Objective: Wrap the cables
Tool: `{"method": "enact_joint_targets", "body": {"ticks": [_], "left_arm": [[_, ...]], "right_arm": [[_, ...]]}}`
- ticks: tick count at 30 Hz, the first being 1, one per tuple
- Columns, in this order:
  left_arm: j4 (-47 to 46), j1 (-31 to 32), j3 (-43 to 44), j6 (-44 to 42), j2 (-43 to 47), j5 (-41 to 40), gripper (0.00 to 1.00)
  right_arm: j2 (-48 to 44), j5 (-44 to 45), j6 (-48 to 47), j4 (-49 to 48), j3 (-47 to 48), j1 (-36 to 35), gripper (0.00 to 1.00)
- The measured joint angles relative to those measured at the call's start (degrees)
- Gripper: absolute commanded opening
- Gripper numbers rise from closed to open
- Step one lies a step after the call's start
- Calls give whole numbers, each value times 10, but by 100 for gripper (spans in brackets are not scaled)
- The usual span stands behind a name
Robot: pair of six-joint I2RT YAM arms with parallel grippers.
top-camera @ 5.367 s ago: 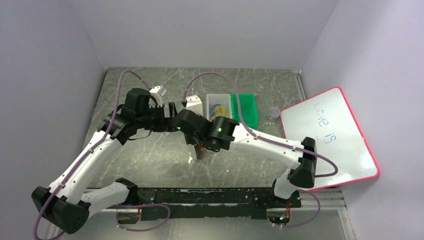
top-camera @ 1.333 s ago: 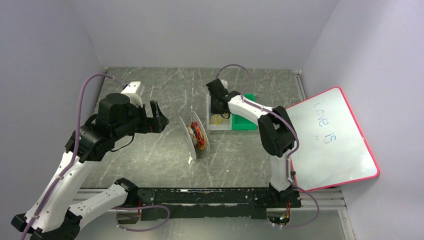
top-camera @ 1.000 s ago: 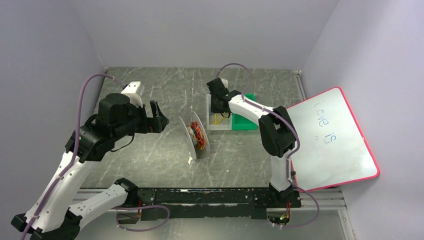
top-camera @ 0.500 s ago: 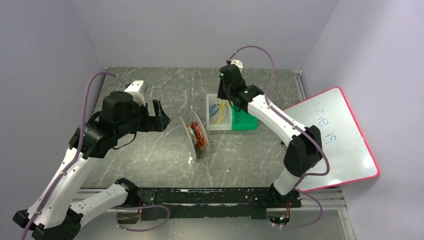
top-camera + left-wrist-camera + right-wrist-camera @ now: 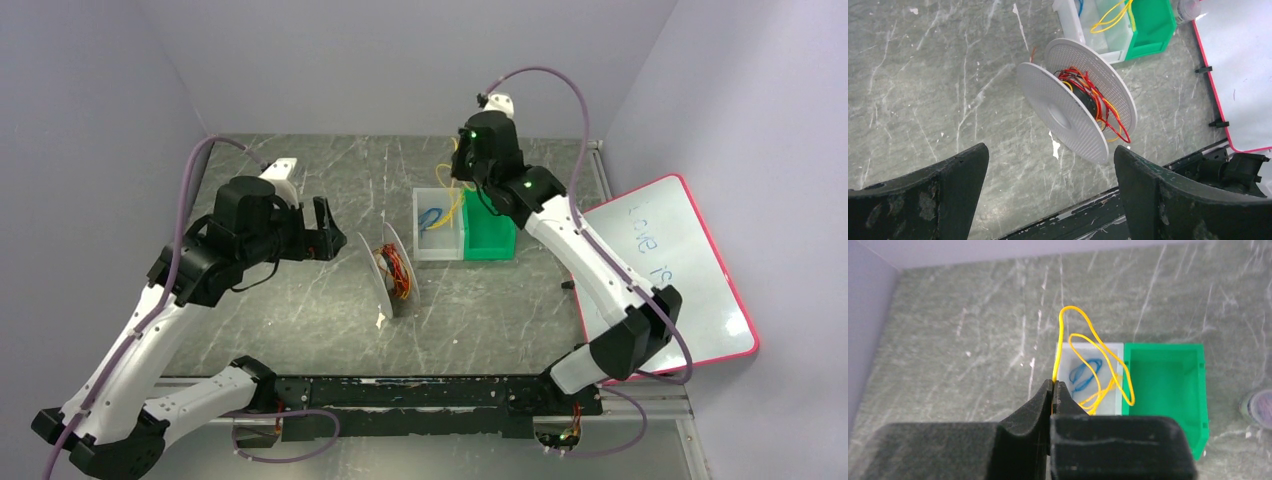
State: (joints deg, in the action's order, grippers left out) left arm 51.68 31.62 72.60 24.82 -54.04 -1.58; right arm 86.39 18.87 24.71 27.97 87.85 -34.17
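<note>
A white spool (image 5: 390,268) stands on edge mid-table with red and orange cables (image 5: 1093,95) wound loosely on its core. My left gripper (image 5: 325,225) hovers to its left, open and holding nothing; in the left wrist view the spool (image 5: 1075,107) lies beyond the left gripper (image 5: 1050,150). My right gripper (image 5: 1053,383) is shut on a yellow cable (image 5: 1064,315), raised above the clear bin (image 5: 1065,351). The yellow cable (image 5: 456,205) loops down from the right gripper (image 5: 458,172) into that bin (image 5: 440,248).
A small blue wire coil (image 5: 1085,372) lies in the clear bin. A green bin (image 5: 488,232) sits against its right side. A red-framed whiteboard (image 5: 660,275) leans at the right. A small round cup (image 5: 1258,407) stands right of the green bin. A black rail (image 5: 420,395) runs along the near edge.
My right arm has risen out of the clear bin and swung back and right, drawing the yellow cable up with it. The left gripper has edged slightly towards the spool, still open.
</note>
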Motion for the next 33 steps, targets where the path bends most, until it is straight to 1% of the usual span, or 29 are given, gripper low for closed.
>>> {"method": "enact_joint_targets", "body": {"ticks": [8,12,15,24,28,33], "left_arm": [[-7,0,58,-17,-24,35,99],[-12,0,96,-33,-36,52,100],[-18,0,123,-41,-49,70,100],[-47,0,200,-45,-74,111,99],[-70,0,234,-45,-69,122,99],[-98,0,257,-45,-51,138,99]], "right_arm": [[-43,-19,-49,11,106,0,0],[-53,-52,-77,17,169,0,0],[-60,-89,-96,18,198,0,0],[-57,-260,-131,20,295,0,0],[-61,-341,-129,3,298,0,0],[-64,-451,-92,-38,286,0,0]]}}
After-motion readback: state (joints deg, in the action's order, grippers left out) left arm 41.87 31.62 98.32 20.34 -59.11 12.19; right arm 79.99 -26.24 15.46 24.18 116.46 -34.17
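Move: The right hand already pinches the yellow cable; from it the reel stands about 12 cm back, 14 cm left and 20 cm below, the white bin some 3 cm left, the green bin 9 cm right, both level with it fore and aft and 26 cm down. From the open left hand the cable hangs roughly 16 cm ahead, 23 cm right and 8 cm lower; the reel is 4 cm ahead, 11 cm right, 20 cm below. Lifting the still-pinched yellow cable, the right climbs nearly 30 cm, swinging back-left; the open left rises about 20. ##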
